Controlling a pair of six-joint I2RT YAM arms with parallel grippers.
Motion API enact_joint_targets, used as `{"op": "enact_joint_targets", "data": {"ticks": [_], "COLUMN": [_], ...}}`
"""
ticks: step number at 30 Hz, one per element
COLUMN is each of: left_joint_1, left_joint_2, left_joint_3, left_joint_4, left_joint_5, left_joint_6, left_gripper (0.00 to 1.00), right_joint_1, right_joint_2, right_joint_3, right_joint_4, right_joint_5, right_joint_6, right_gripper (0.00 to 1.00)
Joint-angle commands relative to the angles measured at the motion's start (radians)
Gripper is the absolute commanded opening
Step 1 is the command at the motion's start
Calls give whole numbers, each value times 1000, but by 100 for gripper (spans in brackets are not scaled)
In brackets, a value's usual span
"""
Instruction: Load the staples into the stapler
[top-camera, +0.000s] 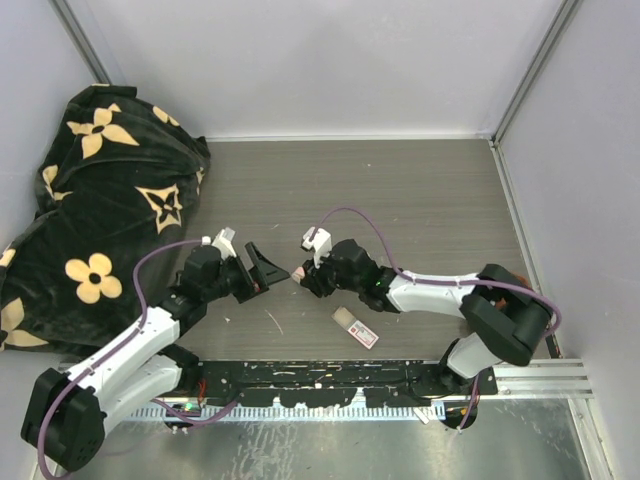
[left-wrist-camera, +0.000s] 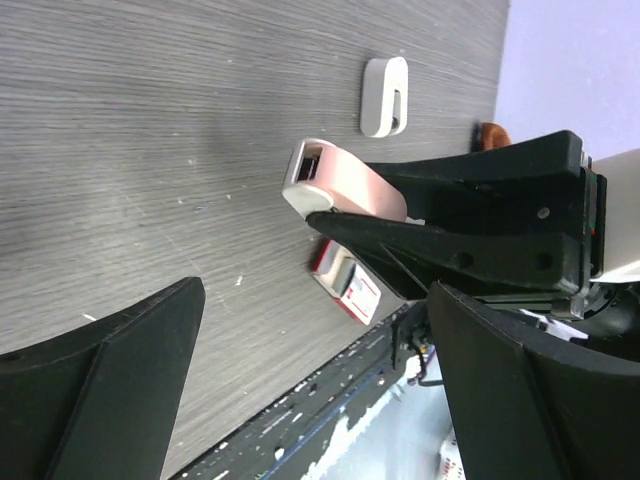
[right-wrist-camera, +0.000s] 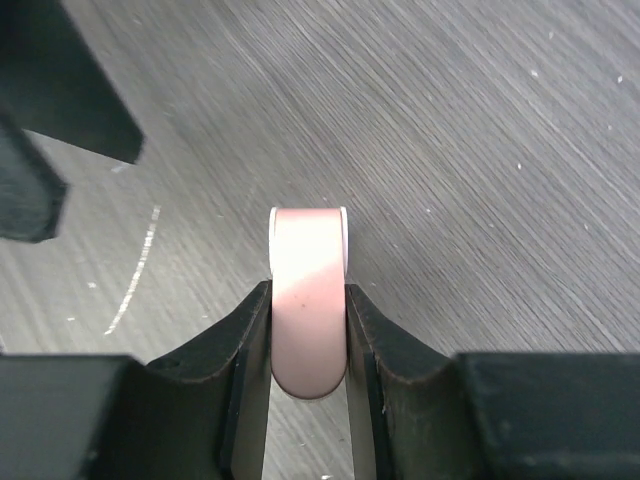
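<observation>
A small pink-and-white stapler (right-wrist-camera: 307, 250) sits between the pads of my right gripper (right-wrist-camera: 307, 300), which is shut on its sides, held just over the grey table (top-camera: 420, 200). From above, the stapler (top-camera: 298, 272) pokes out of the right gripper (top-camera: 305, 277) toward the left arm. My left gripper (top-camera: 272, 277) faces it from a short distance, open, with nothing between its fingers (left-wrist-camera: 120, 370). The staples box (top-camera: 355, 327), red-and-white labelled, lies flat near the front edge, below the right arm. In the left wrist view the box (left-wrist-camera: 348, 288) shows under the held stapler (left-wrist-camera: 335, 185).
A second small white stapler (left-wrist-camera: 384, 95) lies farther out on the table. A black cloth with cream flowers (top-camera: 100, 200) is heaped at the left. A black rail (top-camera: 320, 382) runs along the front edge, and an orange object (left-wrist-camera: 490, 132) sits by the right wall.
</observation>
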Motion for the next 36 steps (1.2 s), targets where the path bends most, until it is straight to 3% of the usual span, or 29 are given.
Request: {"op": "enact_joint_targets", "data": {"ticks": [1,5,11,26,33,36], "left_joint_1": [6,6,4,4,1,-3], "left_joint_2": [-37,3,52,102,157,168], "left_joint_3": [-1,-5,-3,-6,-8,-8], "left_joint_4": [71,132,216,256,285,299], "left_joint_5": [62,127,190,220,256,262], "left_joint_6": [-59,-80,-83,-109,-127,-134], "left_gripper": [96,93,75,63,61,55], "right_joint_1": [13,37,61,81,87,87], "right_joint_2": [-106,-148,-158,-170,-180,-184], "right_joint_3": [-35,-56,-51,-30,-29,-28], "right_joint_4": [131,147,152,176,185,186], "right_joint_5": [-94,-102,-108,-102,-96,-91], "right_joint_6": [42,57,58,51,49,47], "right_gripper": [1,1,1,1,1,1]}}
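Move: The pink stapler, already held in the right fingers, lies about 7 cm to the left hand's right, 3 cm farther out and some 4 cm below it. From the right hand, the open left fingertips are roughly 8 cm to the left, 2 cm back and 4 cm higher. The staples box lies on the table 12 cm back, 10 cm right and 6 cm below the right hand; the white stapler lies 5 cm ahead of that hand, 13 cm right and 6 cm below. Keeping its pinch on the pink stapler, the right hand carries it up and back, each by about 5 cm, and a little left towards the left gripper, tilting some 10 degrees, with most of the travel done early before it nearly stops. The left hand eases about 3 cm to the right to meet it, rising slightly and then sinking again, while its wide-open fingers close to a bit over half and come in on either side of the stapler's free end, one passing over its top; firm contact can't be seen. ##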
